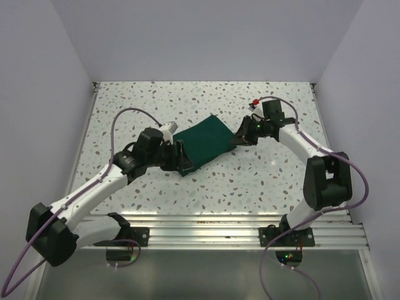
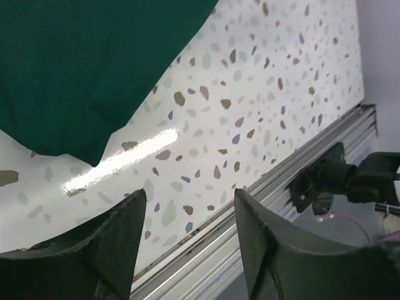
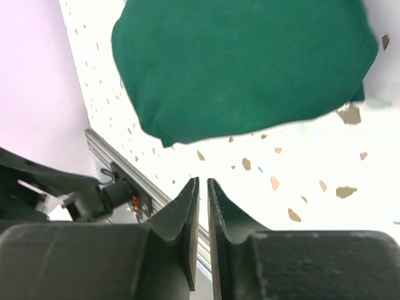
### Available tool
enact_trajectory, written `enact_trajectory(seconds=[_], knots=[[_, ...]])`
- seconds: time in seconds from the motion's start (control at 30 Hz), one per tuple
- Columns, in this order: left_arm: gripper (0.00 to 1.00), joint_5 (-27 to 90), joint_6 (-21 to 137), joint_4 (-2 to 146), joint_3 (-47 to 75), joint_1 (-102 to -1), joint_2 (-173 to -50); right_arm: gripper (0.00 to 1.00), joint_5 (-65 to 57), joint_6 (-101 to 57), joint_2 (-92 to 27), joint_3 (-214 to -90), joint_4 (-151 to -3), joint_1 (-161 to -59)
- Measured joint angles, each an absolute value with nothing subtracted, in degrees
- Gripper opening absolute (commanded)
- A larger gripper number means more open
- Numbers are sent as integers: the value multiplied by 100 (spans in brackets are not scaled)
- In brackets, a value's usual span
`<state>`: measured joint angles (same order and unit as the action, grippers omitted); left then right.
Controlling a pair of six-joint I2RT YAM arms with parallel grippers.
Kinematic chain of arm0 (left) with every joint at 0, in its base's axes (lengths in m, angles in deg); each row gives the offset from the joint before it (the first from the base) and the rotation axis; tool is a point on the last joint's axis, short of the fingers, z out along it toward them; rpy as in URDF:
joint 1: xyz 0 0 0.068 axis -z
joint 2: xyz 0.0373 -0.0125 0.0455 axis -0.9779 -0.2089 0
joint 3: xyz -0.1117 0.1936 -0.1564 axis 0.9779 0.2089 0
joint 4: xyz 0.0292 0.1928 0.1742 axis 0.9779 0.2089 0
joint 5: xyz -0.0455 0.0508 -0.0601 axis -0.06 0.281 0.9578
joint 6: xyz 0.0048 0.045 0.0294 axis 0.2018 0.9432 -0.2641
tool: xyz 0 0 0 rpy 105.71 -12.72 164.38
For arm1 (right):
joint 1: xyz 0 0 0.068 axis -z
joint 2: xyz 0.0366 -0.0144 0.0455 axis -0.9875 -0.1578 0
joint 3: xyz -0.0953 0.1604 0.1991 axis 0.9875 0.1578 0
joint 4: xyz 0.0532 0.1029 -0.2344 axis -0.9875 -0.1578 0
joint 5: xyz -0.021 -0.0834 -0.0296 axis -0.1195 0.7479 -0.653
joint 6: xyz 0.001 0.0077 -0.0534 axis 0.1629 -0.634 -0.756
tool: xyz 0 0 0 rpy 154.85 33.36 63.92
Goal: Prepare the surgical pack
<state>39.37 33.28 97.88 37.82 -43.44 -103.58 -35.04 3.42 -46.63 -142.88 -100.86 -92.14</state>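
The surgical pack (image 1: pixel 203 142) is a dark green cloth folded into a flat rectangle, lying slanted at the middle of the speckled table. My left gripper (image 1: pixel 181 164) sits at its near left corner. In the left wrist view the cloth (image 2: pixel 81 69) lies above and to the left of the left gripper (image 2: pixel 187 194), whose jaws stand wide apart over bare table. My right gripper (image 1: pixel 239 139) is at the cloth's right edge. In the right wrist view the right gripper (image 3: pixel 202 181) shows a thin slit between its jaws with nothing in it, and the cloth (image 3: pixel 244 62) lies just beyond.
An aluminium rail (image 1: pixel 219 228) runs along the table's near edge, with both arm bases bolted to it. Lilac walls close in the left, back and right sides. A small red-and-white piece (image 1: pixel 255 102) sits by the right arm's wrist.
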Motion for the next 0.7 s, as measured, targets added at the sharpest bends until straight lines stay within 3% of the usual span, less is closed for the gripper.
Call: enact_trajectory(seconds=[0.03, 0.07, 0.1, 0.23, 0.27, 0.37, 0.4, 0.7], knots=[[65, 3874, 3256, 9775, 3782, -4344, -10124, 16, -3493, 296, -4532, -14268, -10132, -9214], [72, 3799, 3177, 9770, 3782, -4344, -9938, 19, -3484, 241, -4390, -14233, -10195, -9214], [99, 3738, 3138, 9766, 3782, -4346, -9802, 21, -3473, 198, -4276, -14170, -10212, -9214], [100, 3487, 2924, 9759, 3762, -4359, -9652, 37, -3425, 113, -4104, -13713, -10256, -9214], [100, 3434, 2893, 9759, 3760, -4368, -9658, 50, -3373, 108, -4104, -13586, -10271, -9214], [100, 3314, 2797, 9768, 3762, -4396, -9662, 77, -3242, 110, -4101, -13326, -10390, -9214], [100, 3294, 2755, 9766, 3760, -4403, -9662, 98, -3172, 106, -4097, -13274, -10442, -9214], [100, 3353, 2185, 9331, 4472, -4420, -9142, 99, -3239, 215, -3695, -12907, -10313, -9210]])
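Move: The folded green surgical pack lies by itself on the table. Its middle is about 11 cm ahead of the left hand, 5 cm to its right and 13 cm below; its near corner is nearly under that hand, about 2 cm to its left and 1 cm nearer the base. From the right hand the pack's middle lies some 5 cm ahead, 12 cm to the left and 11 cm below. The green surgical pack is left alone as both empty hands back off and open wide. The right rises slightly, then draws back about 6 cm and sinks away from the pack's right side, drifting a little right, its nearly shut fingers spreading fully. The left climbs some 4 cm above the near corner, easing down slightly at the end, its half-open fingers opening fully as the wrist turns about 15 degrees, mostly counter-clockwise. ##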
